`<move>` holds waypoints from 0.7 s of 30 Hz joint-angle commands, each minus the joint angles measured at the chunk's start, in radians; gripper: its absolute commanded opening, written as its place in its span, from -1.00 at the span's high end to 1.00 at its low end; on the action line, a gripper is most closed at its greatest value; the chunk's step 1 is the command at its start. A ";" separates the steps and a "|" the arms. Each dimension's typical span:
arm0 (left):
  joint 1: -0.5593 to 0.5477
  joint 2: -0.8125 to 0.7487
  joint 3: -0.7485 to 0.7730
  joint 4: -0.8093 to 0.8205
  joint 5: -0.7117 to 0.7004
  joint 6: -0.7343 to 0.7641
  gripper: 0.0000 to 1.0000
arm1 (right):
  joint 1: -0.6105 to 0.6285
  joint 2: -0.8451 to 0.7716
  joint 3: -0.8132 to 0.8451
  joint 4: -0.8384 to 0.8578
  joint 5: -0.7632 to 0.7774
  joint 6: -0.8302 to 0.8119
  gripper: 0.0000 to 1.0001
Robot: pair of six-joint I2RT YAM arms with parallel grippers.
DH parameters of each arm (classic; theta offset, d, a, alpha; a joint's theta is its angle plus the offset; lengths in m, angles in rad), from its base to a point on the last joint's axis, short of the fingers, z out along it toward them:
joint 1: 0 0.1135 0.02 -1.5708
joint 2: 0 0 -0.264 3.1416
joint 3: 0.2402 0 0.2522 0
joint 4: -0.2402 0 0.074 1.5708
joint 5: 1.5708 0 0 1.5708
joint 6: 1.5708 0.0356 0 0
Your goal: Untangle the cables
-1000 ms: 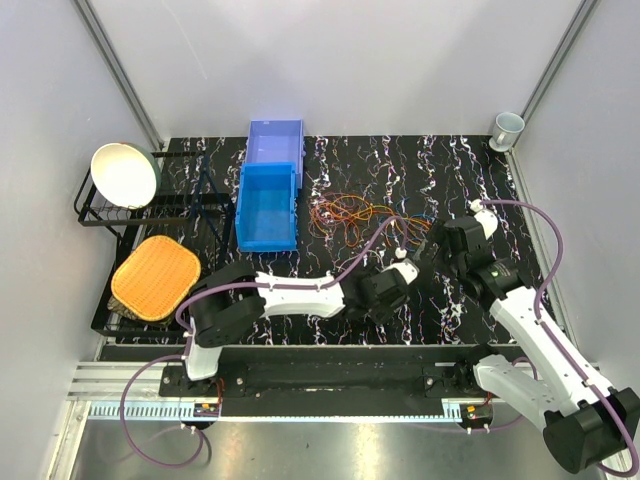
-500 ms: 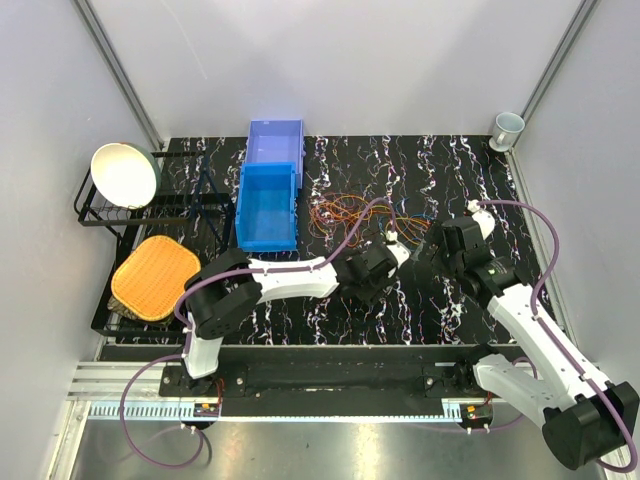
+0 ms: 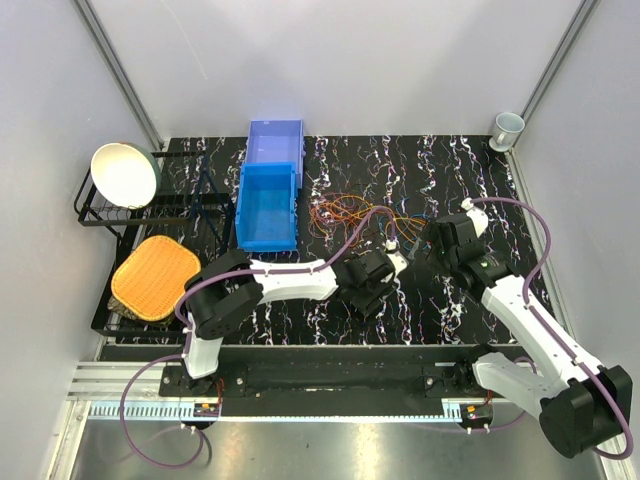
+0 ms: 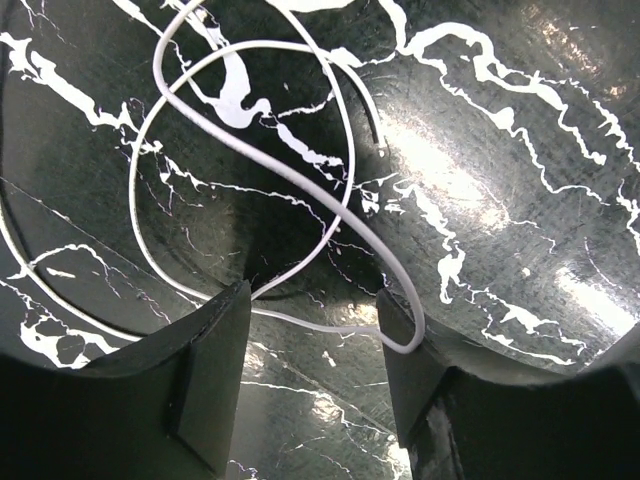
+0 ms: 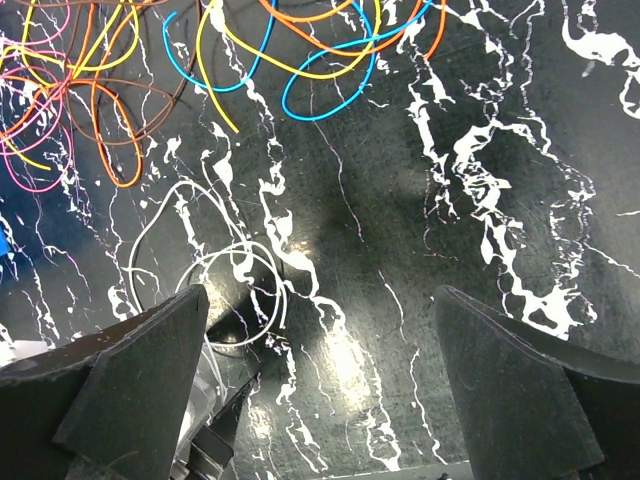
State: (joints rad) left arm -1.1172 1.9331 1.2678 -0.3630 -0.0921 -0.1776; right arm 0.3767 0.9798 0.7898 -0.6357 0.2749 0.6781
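The cables lie in a loose tangle of orange, yellow, blue, red and brown loops on the black marble table, right of the blue bin; in the right wrist view the cables fill the top left. A separate thin white cable coils just in front of them. My left gripper is down at the table over it. Its jaws stand partly open, and the white strand crosses the gap and hooks round the right finger. My right gripper hovers wide open beside the white cable, holding nothing.
A blue bin and a lavender bin stand left of the tangle. A black rack with a white bowl and an orange woven pad sit at the far left. A cup is in the back right corner.
My left gripper has shifted slightly and its jaws have narrowed around the white strand. The right gripper has crept slightly left, still wide open.
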 commanded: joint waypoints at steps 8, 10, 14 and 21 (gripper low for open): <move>0.020 0.004 0.039 -0.051 0.017 -0.029 0.66 | -0.001 0.005 0.015 0.041 0.006 -0.011 -0.99; 0.020 -0.020 0.015 -0.065 0.005 -0.059 1.00 | -0.001 0.013 0.015 0.041 0.007 -0.008 -0.99; 0.020 -0.040 -0.011 -0.100 -0.009 -0.187 1.00 | -0.001 0.025 0.011 0.045 0.010 -0.002 -1.00; 0.020 -0.138 0.031 -0.116 0.040 -0.497 1.00 | -0.002 0.030 0.028 0.074 -0.011 -0.026 -0.99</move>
State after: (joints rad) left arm -1.0996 1.9057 1.2724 -0.4770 -0.0818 -0.4568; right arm 0.3767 1.0107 0.7898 -0.6060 0.2687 0.6743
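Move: The near strand of the white cable runs right at the left fingertips, directly between the open fingers and about 1 cm below. The rest of its loops lie some 7 cm ahead and 3 cm to the left. The tangled coloured cables are about 22 cm straight ahead of the left hand; the blue bin is roughly 24 cm ahead and 25 cm left. From the right hand, that strand is about 6 cm back, 16 cm left and 13 cm down. Almost in place, just above the table, the left hand shuts its half-open fingers fully and pinches the white cable strand between the tips. It then draws back and to the left, about 2 cm altogether, turning some 15 degrees counter-clockwise and tipping slightly, with the fingers kept closed on the strand. ##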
